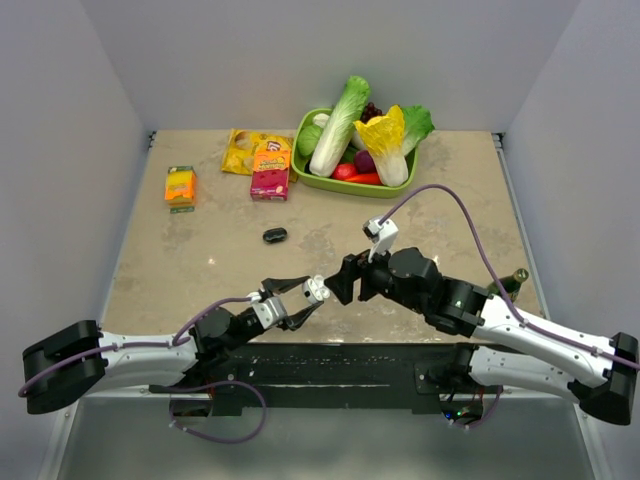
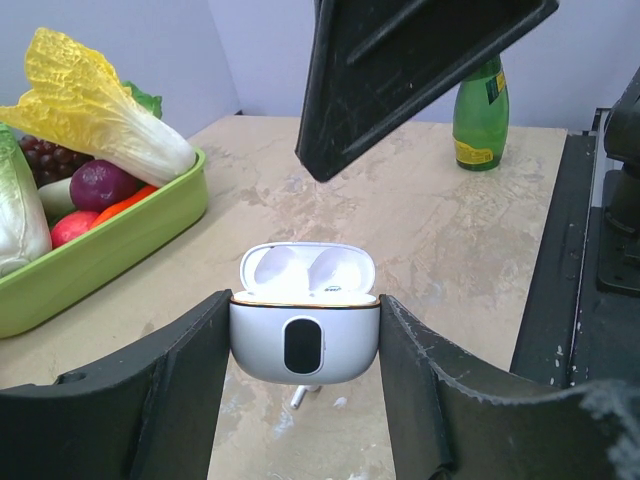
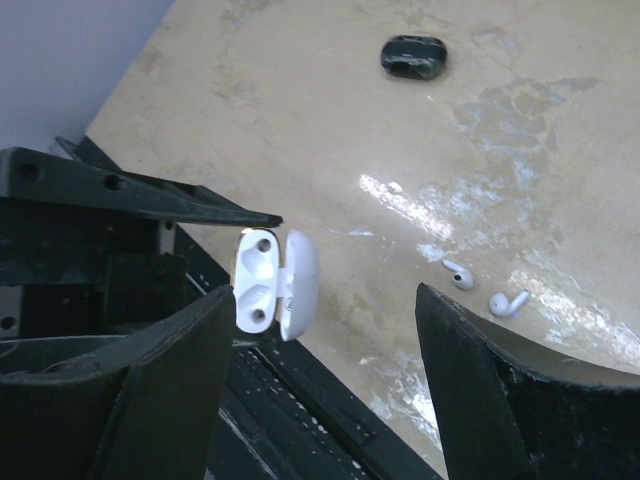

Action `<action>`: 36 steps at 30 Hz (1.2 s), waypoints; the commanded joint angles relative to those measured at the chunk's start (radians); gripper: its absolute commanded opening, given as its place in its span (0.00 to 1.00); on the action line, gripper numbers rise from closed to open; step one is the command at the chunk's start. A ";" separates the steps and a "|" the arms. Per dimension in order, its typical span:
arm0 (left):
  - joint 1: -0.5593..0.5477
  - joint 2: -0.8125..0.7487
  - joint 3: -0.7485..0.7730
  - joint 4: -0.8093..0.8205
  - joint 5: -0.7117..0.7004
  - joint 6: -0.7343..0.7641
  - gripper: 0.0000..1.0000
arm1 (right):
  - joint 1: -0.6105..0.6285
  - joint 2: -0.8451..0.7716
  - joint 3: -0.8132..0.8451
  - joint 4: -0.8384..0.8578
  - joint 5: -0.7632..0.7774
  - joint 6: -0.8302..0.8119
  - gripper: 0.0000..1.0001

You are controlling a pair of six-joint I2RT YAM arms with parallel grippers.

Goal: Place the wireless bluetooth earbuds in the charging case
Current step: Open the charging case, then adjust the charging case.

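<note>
The white charging case (image 2: 305,335) is pinched between the fingers of my left gripper (image 2: 305,310), lid open and both sockets bare. It shows from the side in the right wrist view as the case (image 3: 272,283), held just off the table's near edge. Two white earbuds (image 3: 458,274) (image 3: 508,302) lie loose on the tabletop beyond it. My right gripper (image 3: 325,300) hangs open above the table, nothing between its fingers, one finger (image 2: 400,70) looming over the case. From above, the left gripper (image 1: 305,292) and right gripper (image 1: 340,285) nearly meet at the case (image 1: 316,289).
A green tray (image 1: 330,183) of vegetables sits at the back. Left of it lie a red snack box (image 1: 270,172), a yellow bag (image 1: 243,150) and an orange box (image 1: 181,186). A small black case (image 1: 275,235) is mid-table. A green bottle (image 2: 481,115) stands at the right.
</note>
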 commanded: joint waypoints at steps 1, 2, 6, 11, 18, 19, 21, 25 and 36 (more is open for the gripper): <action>-0.006 -0.005 -0.003 0.090 -0.011 0.024 0.00 | -0.006 0.003 -0.005 0.107 -0.071 0.000 0.73; -0.006 -0.003 -0.003 0.092 -0.011 0.024 0.00 | -0.006 0.011 -0.006 0.115 -0.086 0.000 0.72; -0.004 -0.005 0.002 0.108 -0.009 0.021 0.00 | -0.023 0.042 -0.009 0.127 -0.114 0.011 0.65; -0.007 -0.012 0.005 0.110 -0.009 0.018 0.00 | -0.065 0.057 -0.031 0.167 -0.173 0.032 0.59; -0.012 -0.008 0.000 0.121 -0.014 0.018 0.00 | -0.072 0.074 -0.055 0.234 -0.230 0.049 0.53; -0.010 -0.005 -0.001 0.122 -0.014 0.016 0.00 | -0.072 0.079 -0.055 0.236 -0.235 0.049 0.53; -0.012 -0.003 -0.001 0.127 -0.014 0.016 0.00 | -0.073 0.091 -0.054 0.236 -0.241 0.052 0.52; -0.013 0.001 -0.001 0.133 -0.015 0.018 0.00 | -0.078 0.112 -0.054 0.237 -0.252 0.055 0.48; -0.015 -0.002 -0.010 0.139 -0.022 0.018 0.00 | -0.087 0.120 -0.066 0.265 -0.249 0.058 0.34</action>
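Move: The charging case's open lid, its base in the left hand, is about 4 cm to the right hand's left, level with it fore and aft and some 3 cm lower; the case's middle is 6 cm left, 1 cm back and 4 cm lower. On the table roughly 20 cm below, the earbuds lie about 9 cm ahead and 1 cm left, the black box 22 cm ahead and 17 cm left. From the left hand, the lid is 1 cm forward, 2 cm right and 2 cm up. The already open lid of the charging case is what the right hand closes in on: it travels about 3.5 cm left, rising briefly, then sinking to end 2 cm lower, and straddles the lid with one fingertip before its inner face. Its fingers close to about half their gap as the wrist turns slightly counter-clockwise. The left hand keeps its grip on the base, almost still. ##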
